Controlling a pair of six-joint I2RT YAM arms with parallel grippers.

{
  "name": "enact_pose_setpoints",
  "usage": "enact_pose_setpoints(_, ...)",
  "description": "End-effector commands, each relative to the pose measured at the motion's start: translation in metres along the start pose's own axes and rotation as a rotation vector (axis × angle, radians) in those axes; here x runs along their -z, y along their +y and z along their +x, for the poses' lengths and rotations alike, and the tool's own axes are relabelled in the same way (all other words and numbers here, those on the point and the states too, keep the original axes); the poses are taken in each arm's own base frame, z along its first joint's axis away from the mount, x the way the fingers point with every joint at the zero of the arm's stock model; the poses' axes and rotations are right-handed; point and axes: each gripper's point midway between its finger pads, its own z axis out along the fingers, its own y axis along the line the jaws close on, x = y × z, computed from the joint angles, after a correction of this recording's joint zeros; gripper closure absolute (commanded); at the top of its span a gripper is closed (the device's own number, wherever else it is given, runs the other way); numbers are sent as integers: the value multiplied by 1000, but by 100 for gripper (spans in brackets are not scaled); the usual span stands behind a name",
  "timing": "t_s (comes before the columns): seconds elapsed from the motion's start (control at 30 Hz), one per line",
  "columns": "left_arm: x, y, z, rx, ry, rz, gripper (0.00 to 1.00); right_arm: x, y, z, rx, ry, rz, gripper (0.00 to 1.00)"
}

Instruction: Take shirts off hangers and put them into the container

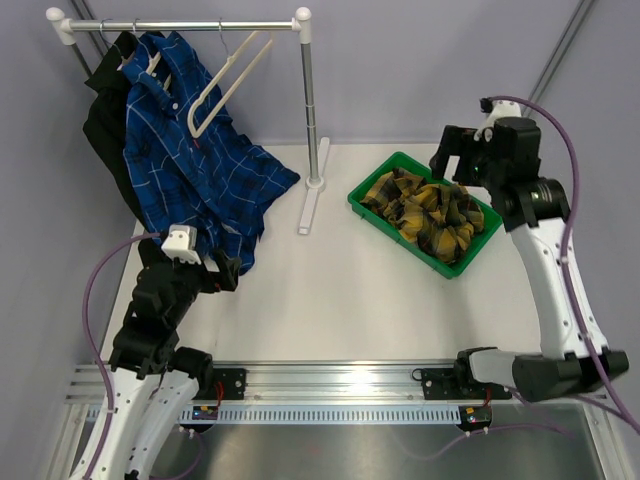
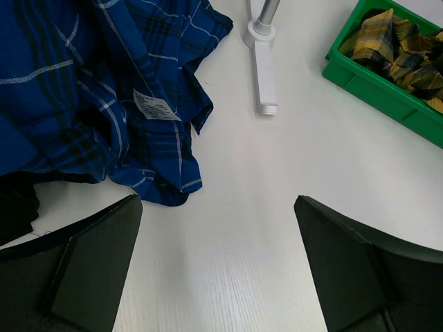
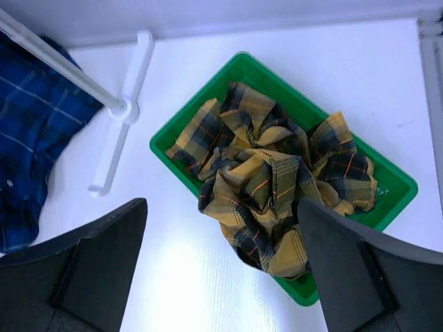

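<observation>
The yellow-and-grey plaid shirt (image 1: 425, 210) lies crumpled in the green container (image 1: 372, 177), one fold drooping over its near rim. In the right wrist view the shirt (image 3: 270, 180) and the container (image 3: 197, 97) sit below my right gripper (image 3: 221, 228), which is open, empty and clear of the cloth. The blue shirt (image 1: 190, 170) hangs on a white hanger (image 1: 150, 65), its hem resting on the table. A black shirt (image 1: 105, 130) hangs behind it. One hanger (image 1: 225, 85) hangs bare. My left gripper (image 1: 222, 272) is open and empty beside the blue hem (image 2: 90, 90).
The metal rail (image 1: 180, 25) with white caps stands at the back left, its post and white foot (image 1: 310, 205) between the blue shirt and the container. In the left wrist view the foot (image 2: 264, 69) lies ahead, with the container (image 2: 387, 90) to its right.
</observation>
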Motion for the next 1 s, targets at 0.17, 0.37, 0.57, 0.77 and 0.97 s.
enact_pose_setpoints(0.17, 7, 5, -18, 15, -85, -35, 1, 103, -12, -21, -73, -336, 32, 1)
enact_pose_setpoints(0.37, 18, 8, -30, 26, -116, -62, 1, 169, -30, 0, -137, -495, 67, 1)
enact_pose_setpoints(0.57, 36, 8, -42, 38, -138, -77, 1, 210, -38, 23, -177, -592, 54, 0)
enact_pose_setpoints(0.77, 58, 11, -50, 38, -194, -92, 1, 228, -47, 50, -158, -579, 76, 0)
enact_pose_setpoints(0.97, 73, 12, -60, 41, -245, -99, 1, 234, -52, 77, -133, -565, 80, 0)
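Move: From the empty right hand, the green container's middle lies about 5 cm ahead, 7 cm right and 31 cm below, with the plaid shirt bunched inside. The rack foot stands roughly 10 cm ahead of this hand and 20 cm left, on the table. From the open left hand, the blue shirt's hem is some 7 cm ahead, 2 cm left and 18 cm below, the container about 22 cm ahead and 41 cm right. Swiftly backward, away from the filled container, the right arm retreats some 23 cm, drifting right and first rising, then sinking a little; its fingers tip up by about 30 degrees to near level while the hand turns slightly clockwise. The left hand eases up, back and left from the blue shirt's hem, tilting up slightly. Both grippers stay wide open and empty. ##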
